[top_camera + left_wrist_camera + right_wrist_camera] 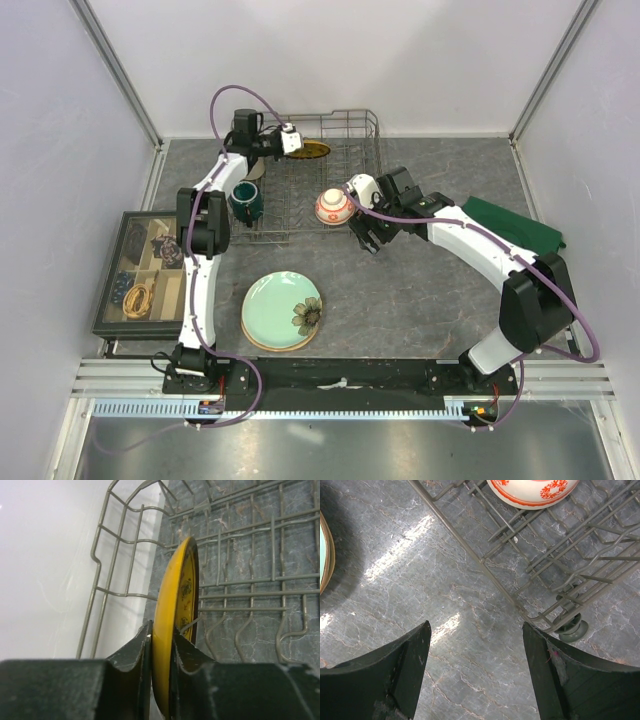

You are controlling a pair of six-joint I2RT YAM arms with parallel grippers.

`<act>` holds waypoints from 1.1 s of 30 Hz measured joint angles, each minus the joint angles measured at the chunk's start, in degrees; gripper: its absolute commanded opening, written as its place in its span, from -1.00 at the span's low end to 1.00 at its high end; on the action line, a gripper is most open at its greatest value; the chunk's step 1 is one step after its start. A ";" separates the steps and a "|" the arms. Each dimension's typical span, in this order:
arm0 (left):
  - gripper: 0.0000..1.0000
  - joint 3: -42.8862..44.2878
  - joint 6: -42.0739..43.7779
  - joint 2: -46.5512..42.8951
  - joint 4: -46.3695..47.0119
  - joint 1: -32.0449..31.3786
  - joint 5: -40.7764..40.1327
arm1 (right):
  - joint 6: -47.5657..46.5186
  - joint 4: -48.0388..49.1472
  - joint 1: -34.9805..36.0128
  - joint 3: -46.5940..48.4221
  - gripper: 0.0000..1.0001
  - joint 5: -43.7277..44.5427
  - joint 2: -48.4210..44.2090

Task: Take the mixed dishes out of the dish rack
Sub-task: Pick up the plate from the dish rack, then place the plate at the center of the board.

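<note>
The grey wire dish rack [374,140] stands at the back of the table. A small yellow plate [314,151] stands on edge at its far side, and my left gripper [291,140] is shut on its rim. In the left wrist view both fingers [135,652] press the yellow plate [172,610] from either side, with the left gripper [161,645] low in the frame. A dark green mug [246,200] and a red-and-white bowl [333,207] sit in the rack. My right gripper [366,238] hangs open over bare table beside the rack's near right corner [495,575], with the bowl [530,490] ahead of it.
A pale-green flower plate [283,310] lies on the table in front of the rack, stacked on another plate; its edge [324,555] shows in the right wrist view. A dark-framed tray [112,290] of small items sits at the left. A green cloth [510,225] lies at the right.
</note>
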 measured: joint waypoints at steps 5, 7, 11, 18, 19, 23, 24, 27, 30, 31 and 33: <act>-0.95 -1.46 -0.02 -2.43 -0.02 -0.07 -1.57 | 0.00 0.17 -0.02 -0.46 0.64 -0.20 -0.66; -0.97 -1.77 -0.07 -3.19 -0.02 -0.13 -1.70 | 0.00 0.17 -0.02 -0.76 0.64 -0.31 -0.98; -0.97 -2.97 -0.61 -4.87 0.04 -0.42 -2.89 | 0.02 0.20 -0.02 -0.96 0.64 -0.50 -1.31; -0.97 -4.96 -7.69 -11.17 -0.28 -0.50 -4.00 | 0.15 0.17 -0.09 -0.98 0.64 -0.37 -3.34; -0.97 -5.44 -9.35 -12.70 -0.59 -0.52 -4.02 | 0.15 0.20 -0.15 -0.98 0.64 -0.13 -3.72; -0.97 -8.35 -17.55 -20.35 -2.60 -0.68 -4.13 | 0.17 0.13 -0.98 -0.81 0.64 0.42 -4.92; -0.97 -9.60 -19.45 -22.75 -3.13 -0.68 -4.07 | 0.22 0.15 -1.42 -0.61 0.64 0.39 -5.01; -0.97 -15.08 -24.83 -31.21 -4.81 -0.68 -3.78 | 0.74 0.15 -2.80 0.35 0.64 0.17 -5.05; -0.97 -21.35 -30.47 -40.68 -7.41 -0.68 -3.23 | 1.57 0.17 -4.20 1.92 0.64 -0.66 -5.33; -0.97 -22.40 -31.76 -42.66 -8.39 -0.68 -2.95 | 1.81 0.15 -4.55 2.45 0.64 -0.83 -5.57; -0.97 -23.89 -34.05 -46.40 -11.41 -0.68 -2.67 | 2.32 0.26 -5.01 3.15 0.64 -1.18 -6.47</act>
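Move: The left fingers already have the yellow plate's near rim between them in the rack; its middle is about 6 cm to the right and 2 cm ahead, level. The green plate on the counter, atop the earlier one, lies some 41 cm back, 3 cm left, 10 cm lower. The patterned bowl is about 15 cm back, 11 cm right, the teal mug 15 cm back, 12 cm left. From the right hand the green plate is 12 cm back, 20 cm left. Keeping its pinch on the yellow plate's left rim, the grip tightening at first, the left hand lifts it slowly straight up, then speeds up and back over the rack, about 23 cm up and 18 cm back in all. The wrist turns some 25 degrees, tipping the plate's patterned face upward. The open, empty right hand rises about 6 cm, easing slightly right and forward. ##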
